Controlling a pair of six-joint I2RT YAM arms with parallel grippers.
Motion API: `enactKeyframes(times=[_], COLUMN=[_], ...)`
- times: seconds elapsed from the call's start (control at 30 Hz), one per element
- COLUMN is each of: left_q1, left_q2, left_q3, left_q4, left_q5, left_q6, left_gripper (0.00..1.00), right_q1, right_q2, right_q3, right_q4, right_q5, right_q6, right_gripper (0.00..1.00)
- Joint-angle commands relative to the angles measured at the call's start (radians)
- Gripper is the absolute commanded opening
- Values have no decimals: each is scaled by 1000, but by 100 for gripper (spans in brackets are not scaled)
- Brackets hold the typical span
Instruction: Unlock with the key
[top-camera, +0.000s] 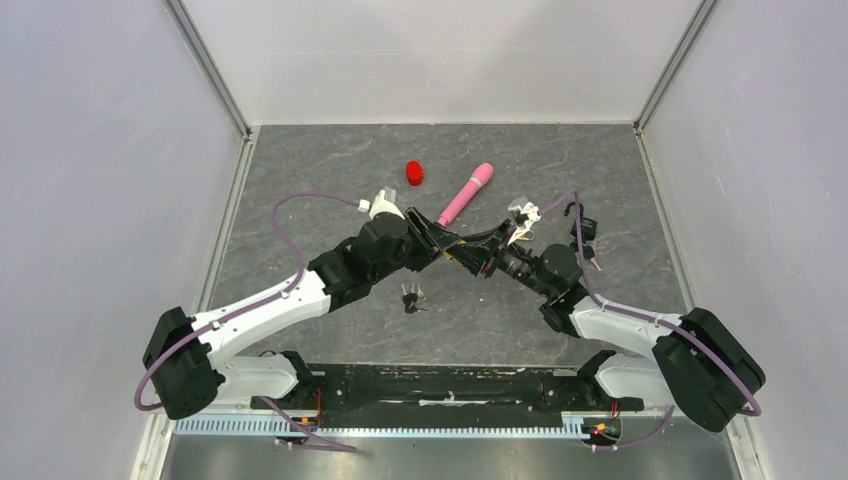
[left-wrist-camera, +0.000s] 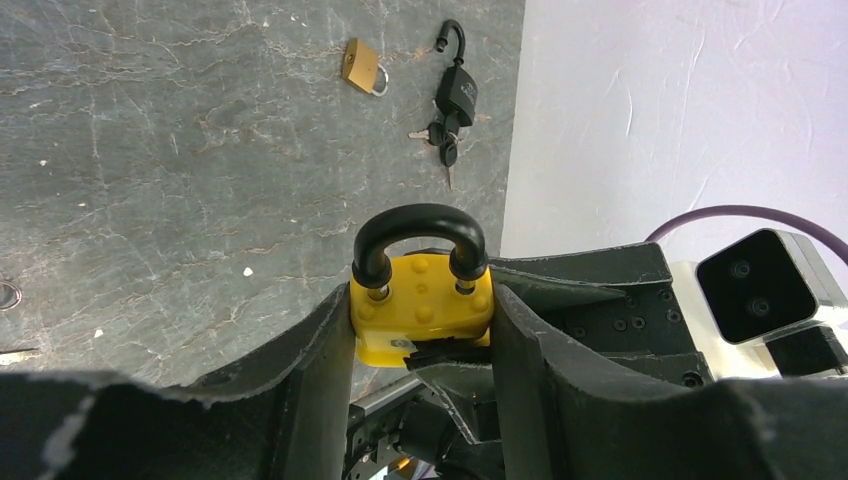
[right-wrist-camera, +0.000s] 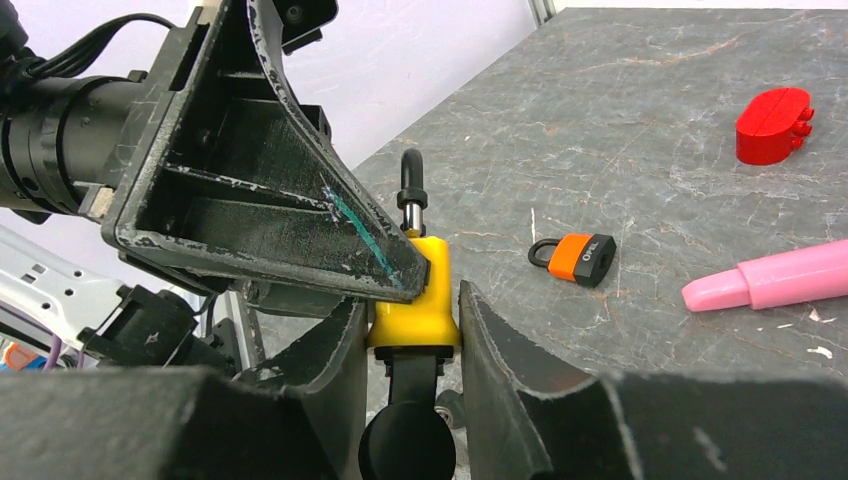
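A yellow padlock (left-wrist-camera: 425, 300) with a black shackle (left-wrist-camera: 418, 222) is held off the table. My left gripper (left-wrist-camera: 422, 300) is shut on its two sides, shackle pointing away from the wrist. In the right wrist view the padlock (right-wrist-camera: 412, 300) shows edge-on, with a black-headed key (right-wrist-camera: 408, 425) standing in its underside. My right gripper (right-wrist-camera: 412, 305) is closed in from below, its fingers tight against the key's head and the padlock's base. From above, the left gripper (top-camera: 438, 246) and the right gripper (top-camera: 470, 256) meet mid-table, and the padlock is almost hidden between them.
On the table lie a red block (top-camera: 414, 173), a pink marker (top-camera: 466, 193), a loose bunch of keys (top-camera: 411, 298), a black padlock (left-wrist-camera: 455, 90) with keys (left-wrist-camera: 443, 140), a brass padlock (left-wrist-camera: 362, 66) and an orange padlock (right-wrist-camera: 580, 256). White walls enclose the table.
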Motion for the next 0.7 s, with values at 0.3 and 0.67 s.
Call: enactKeyframes(times=[0.3, 0.67], left_q1=[78, 84], left_q2=[-181, -98], left_q3=[-24, 41], left_q4=[38, -45], left_q5=[-11, 104], left_q6=[104, 150], left_gripper=[76, 73], right_q1=[-21, -56], right_q2=[-66, -63], right_q3=[-18, -33], right_q4=[58, 151], right_q5=[-35, -101], right_q6=[63, 173], right_gripper=[0, 0])
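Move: The yellow padlock is between the left hand's pads, practically at its hand point. From the right hand, which also holds the padlock, its middle is about 1 cm ahead and 1 cm to the left, at the same height. On the table, some 16 cm below the left hand, the pink wand lies about 21 cm ahead and 3 cm right, the orange padlock roughly 11 cm ahead and 12 cm left, and the key bunch about 4 cm back and 8 cm left. Up and to its left, the left hand backs off the yellow padlock, its fingers spreading to free the body; it climbs about 6 cm with its fingertips tilting up, then sinks back some 2 cm, still open. The right hand keeps its pinch on the padlock's body and eases about 1 cm back and to its right, turning slightly. ##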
